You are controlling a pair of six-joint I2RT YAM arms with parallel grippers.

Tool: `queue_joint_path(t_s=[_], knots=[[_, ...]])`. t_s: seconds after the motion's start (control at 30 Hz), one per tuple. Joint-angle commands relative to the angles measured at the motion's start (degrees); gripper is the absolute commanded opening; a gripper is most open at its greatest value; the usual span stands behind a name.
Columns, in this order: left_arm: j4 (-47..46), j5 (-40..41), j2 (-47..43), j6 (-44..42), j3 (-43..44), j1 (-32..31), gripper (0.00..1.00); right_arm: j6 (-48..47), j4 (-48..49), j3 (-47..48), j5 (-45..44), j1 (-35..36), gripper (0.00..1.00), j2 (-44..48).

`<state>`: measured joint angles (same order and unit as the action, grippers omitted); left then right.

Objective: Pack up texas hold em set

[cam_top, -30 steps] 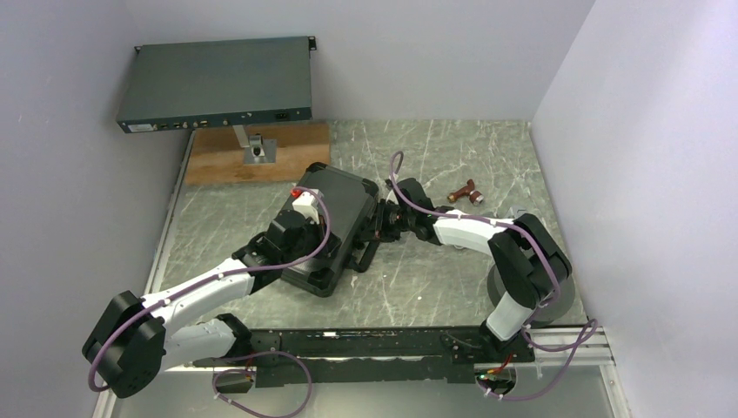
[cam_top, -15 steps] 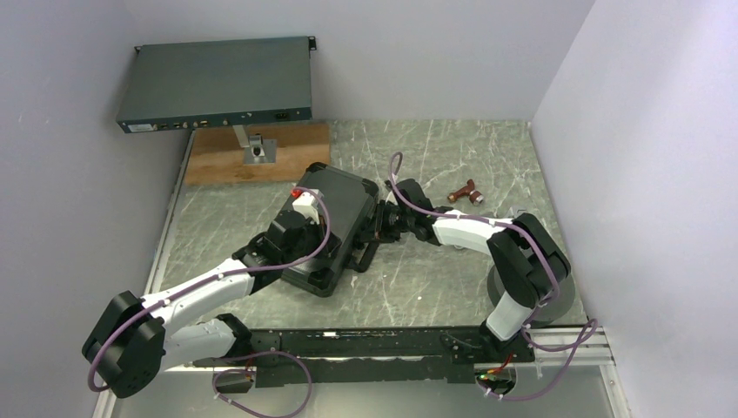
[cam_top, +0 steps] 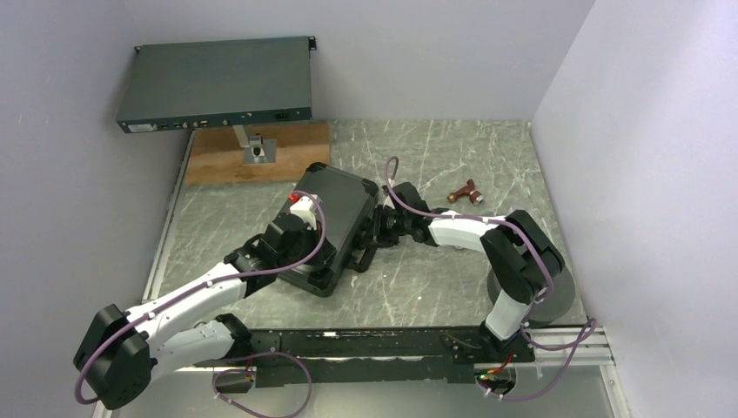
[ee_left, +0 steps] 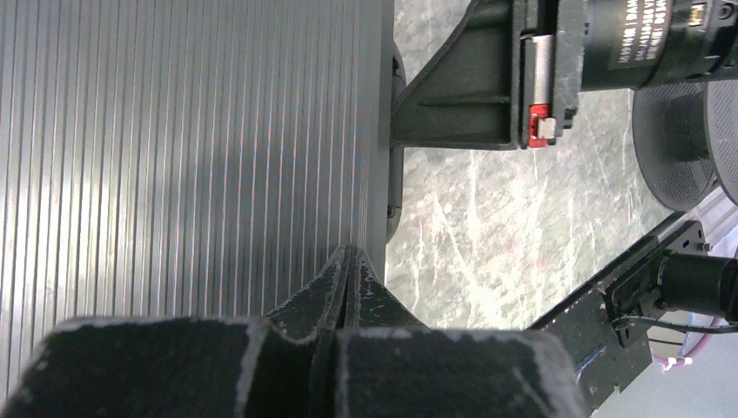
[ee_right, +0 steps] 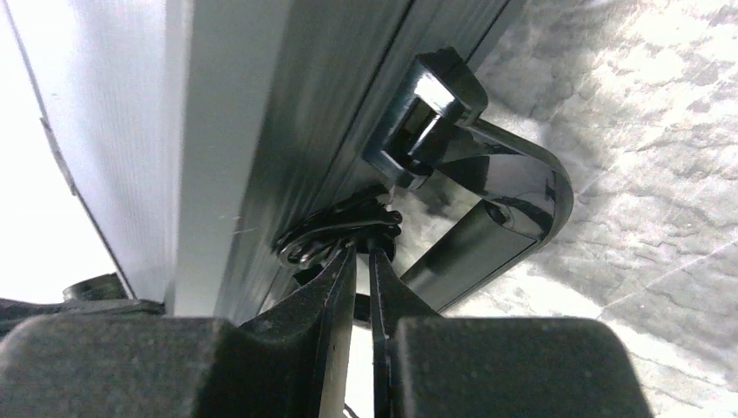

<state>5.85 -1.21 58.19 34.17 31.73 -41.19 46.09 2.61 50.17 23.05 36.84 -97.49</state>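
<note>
The black case of the texas hold em set lies shut in the middle of the table. Its ribbed lid fills the left half of the left wrist view. My left gripper is shut, its tips resting on the lid close to the handle-side edge. From the right, my right gripper reaches that same edge. Its fingers stand a narrow gap apart, pinched on the black latch beside the handle. Chips, cards and discs are out of view.
A flat dark-grey rack unit stands raised at the back left over a wooden board. A reddish-brown pipe fitting lies on the table behind the right arm. Walls close in on the left, back and right.
The left arm's elbow and shoulder have swung lower and to the left, while its gripper stays on the lid. The right gripper has edged slightly left against the case. The case itself has barely shifted.
</note>
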Motion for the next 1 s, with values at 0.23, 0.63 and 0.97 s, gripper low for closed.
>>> queue_joint_path(t_s=[0.23, 0.63, 0.97], knots=[[12.1, 0.2, -2.1, 0.0, 1.4, -0.6, 0.00, 0.4, 3.4, -0.6, -0.9, 1.2, 0.14, -2.6], [14.7, 1.0, -4.2, 0.0, 2.5, -0.6, 0.00, -2.6, -2.3, 1.4, -3.1, 1.2, 0.37, 6.6], [19.1, 6.4, -10.6, -0.4, 3.8, -0.6, 0.81, -8.8, -11.3, 3.0, -11.1, 1.2, 0.88, 17.4]])
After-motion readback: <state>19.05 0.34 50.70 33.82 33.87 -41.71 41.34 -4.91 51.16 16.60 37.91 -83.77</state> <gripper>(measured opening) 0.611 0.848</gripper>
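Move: The left hand's shut fingers rest on the closed case: the lid's middle lies about 5 cm ahead and 3 cm to their left at the same height, the lid's near corner some 9 cm back and 1 cm left. The case handle is roughly 8 cm to their right, 5 cm lower and level fore and aft. The right fingertips are at the clasp, about 1 cm left and 1 cm down; the handle is 2 cm right, 1 cm back and 1 cm lower, the lid's middle 10 cm left, 2 cm ahead and 4 cm up. With its nearly shut fingers, the right hand presses down about 1.5 cm on the clasp between the handle mounts and holds there, then rises quickly by some 8 cm, drifting slightly right, opening wide and tipping its fingers up about 10 degrees as it leaves the case. Meanwhile the left hand drags its closed fingertips back and left over the lid towards its near end, about 3 cm at steady height, and at the very end opens and begins to lift. ##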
